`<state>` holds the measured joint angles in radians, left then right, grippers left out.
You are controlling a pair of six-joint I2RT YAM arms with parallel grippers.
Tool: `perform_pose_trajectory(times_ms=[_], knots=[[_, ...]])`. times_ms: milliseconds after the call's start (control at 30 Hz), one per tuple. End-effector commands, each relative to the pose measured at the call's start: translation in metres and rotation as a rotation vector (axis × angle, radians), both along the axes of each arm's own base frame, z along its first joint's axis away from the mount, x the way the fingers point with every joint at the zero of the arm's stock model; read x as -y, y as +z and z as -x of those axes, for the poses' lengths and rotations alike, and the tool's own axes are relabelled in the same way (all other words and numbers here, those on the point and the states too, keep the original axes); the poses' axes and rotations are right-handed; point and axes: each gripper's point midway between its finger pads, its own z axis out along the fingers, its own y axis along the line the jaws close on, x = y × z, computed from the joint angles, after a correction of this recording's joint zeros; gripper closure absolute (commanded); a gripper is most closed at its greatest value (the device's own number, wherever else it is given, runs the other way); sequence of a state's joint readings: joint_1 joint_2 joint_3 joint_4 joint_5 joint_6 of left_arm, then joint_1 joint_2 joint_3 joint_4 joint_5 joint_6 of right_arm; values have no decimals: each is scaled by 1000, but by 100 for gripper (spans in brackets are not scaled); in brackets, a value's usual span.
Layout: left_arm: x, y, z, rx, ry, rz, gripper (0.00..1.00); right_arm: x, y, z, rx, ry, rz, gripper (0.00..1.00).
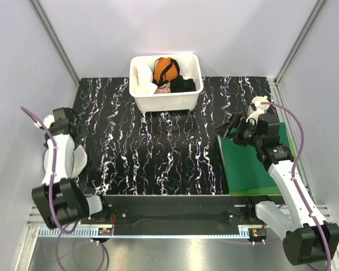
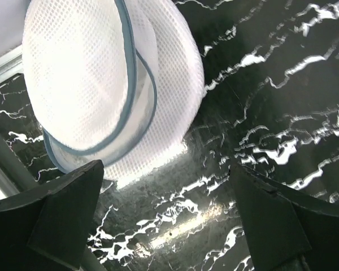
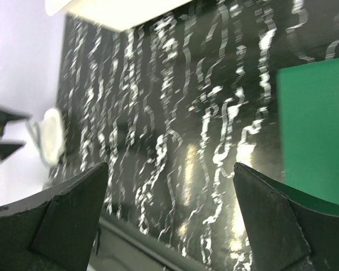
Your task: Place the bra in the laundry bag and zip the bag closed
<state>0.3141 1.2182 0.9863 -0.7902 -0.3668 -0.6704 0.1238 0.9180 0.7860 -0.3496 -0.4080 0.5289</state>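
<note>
The laundry bag [image 2: 101, 84], a white round mesh case with a grey-blue rim, lies at the table's left edge, partly under my left arm [image 1: 61, 121]. In the left wrist view my left gripper [image 2: 165, 180] is open just short of the bag, with only the tabletop between its fingers. The bra [image 1: 144, 76] is the orange garment with black straps in the white tub [image 1: 158, 101]. My right gripper [image 1: 229, 127] is open and holds nothing, hovering at the green mat's far left corner; the right wrist view shows only marbled tabletop between its fingers [image 3: 79, 209].
The tub also holds white fabric and a black garment [image 1: 182, 84]. A green mat [image 1: 251, 164] lies at the right, under my right arm. Grey walls enclose the table on three sides.
</note>
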Motion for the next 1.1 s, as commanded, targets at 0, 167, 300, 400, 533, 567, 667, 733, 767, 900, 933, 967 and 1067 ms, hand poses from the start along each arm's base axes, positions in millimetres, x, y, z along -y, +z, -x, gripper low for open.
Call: perform_pose_trajectory(times_ms=[0, 167, 300, 400, 533, 567, 667, 733, 767, 900, 933, 967, 1067], knots=[[-26, 22, -31, 70, 22, -18, 1, -21, 20, 18, 57, 135, -32, 0], [-56, 8, -38, 10, 99, -66, 1, -31, 23, 27, 72, 219, -38, 0], [-67, -8, -41, -38, 106, -84, 1, -37, 27, 30, 73, 260, -55, 0], [-68, -25, -43, -70, 105, -72, 5, -40, 30, 32, 75, 282, -67, 0], [-63, -33, -39, -63, 116, -53, 31, -45, 34, 37, 73, 304, -82, 0], [-61, -35, -39, -57, 109, -41, 35, -45, 35, 37, 76, 302, -83, 0], [-46, -45, -40, -38, 62, 24, 57, -50, 31, 39, 62, 310, -82, 0], [-35, -51, -42, -15, 26, 67, 76, -53, 24, 38, 41, 311, -74, 0], [-25, -52, -47, 9, -10, 105, 92, -58, 23, 40, 39, 325, -69, 0], [27, -45, -62, 45, -186, 120, 100, -70, 8, 39, -7, 333, -49, 0], [41, -41, -66, 51, -233, 115, 100, -75, 7, 39, -4, 341, -49, 0], [54, -39, -68, 53, -272, 109, 100, -78, 6, 38, -6, 345, -47, 0], [109, -31, -72, 92, -420, 121, 100, -95, -6, 38, -37, 378, -40, 0]])
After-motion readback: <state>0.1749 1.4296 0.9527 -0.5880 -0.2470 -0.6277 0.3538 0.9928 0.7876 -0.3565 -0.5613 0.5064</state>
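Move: Off the open left hand's left side lies the white mesh laundry bag, its middle about 7 cm left, 1 cm ahead and 10 cm below; the white bin is some 30 cm ahead and 33 cm right of that hand. From the right hand, the bag lies about 55 cm left and 2 cm back, the bin 27 cm ahead and 18 cm left, and the green mat's middle 16 cm right and 2 cm back, 20 cm down. Reaching left about 5 cm and forward 3 cm, then sinking onto the laundry bag, the left hand shuts its wide-open fingers, pinches the blue-grey zip edge and pulls it about 10 cm to the right, easing forward near the end. The right hand, still open, comes left some 8 cm and back 5 cm towards the bag, turning about 20 degrees counter-clockwise. ##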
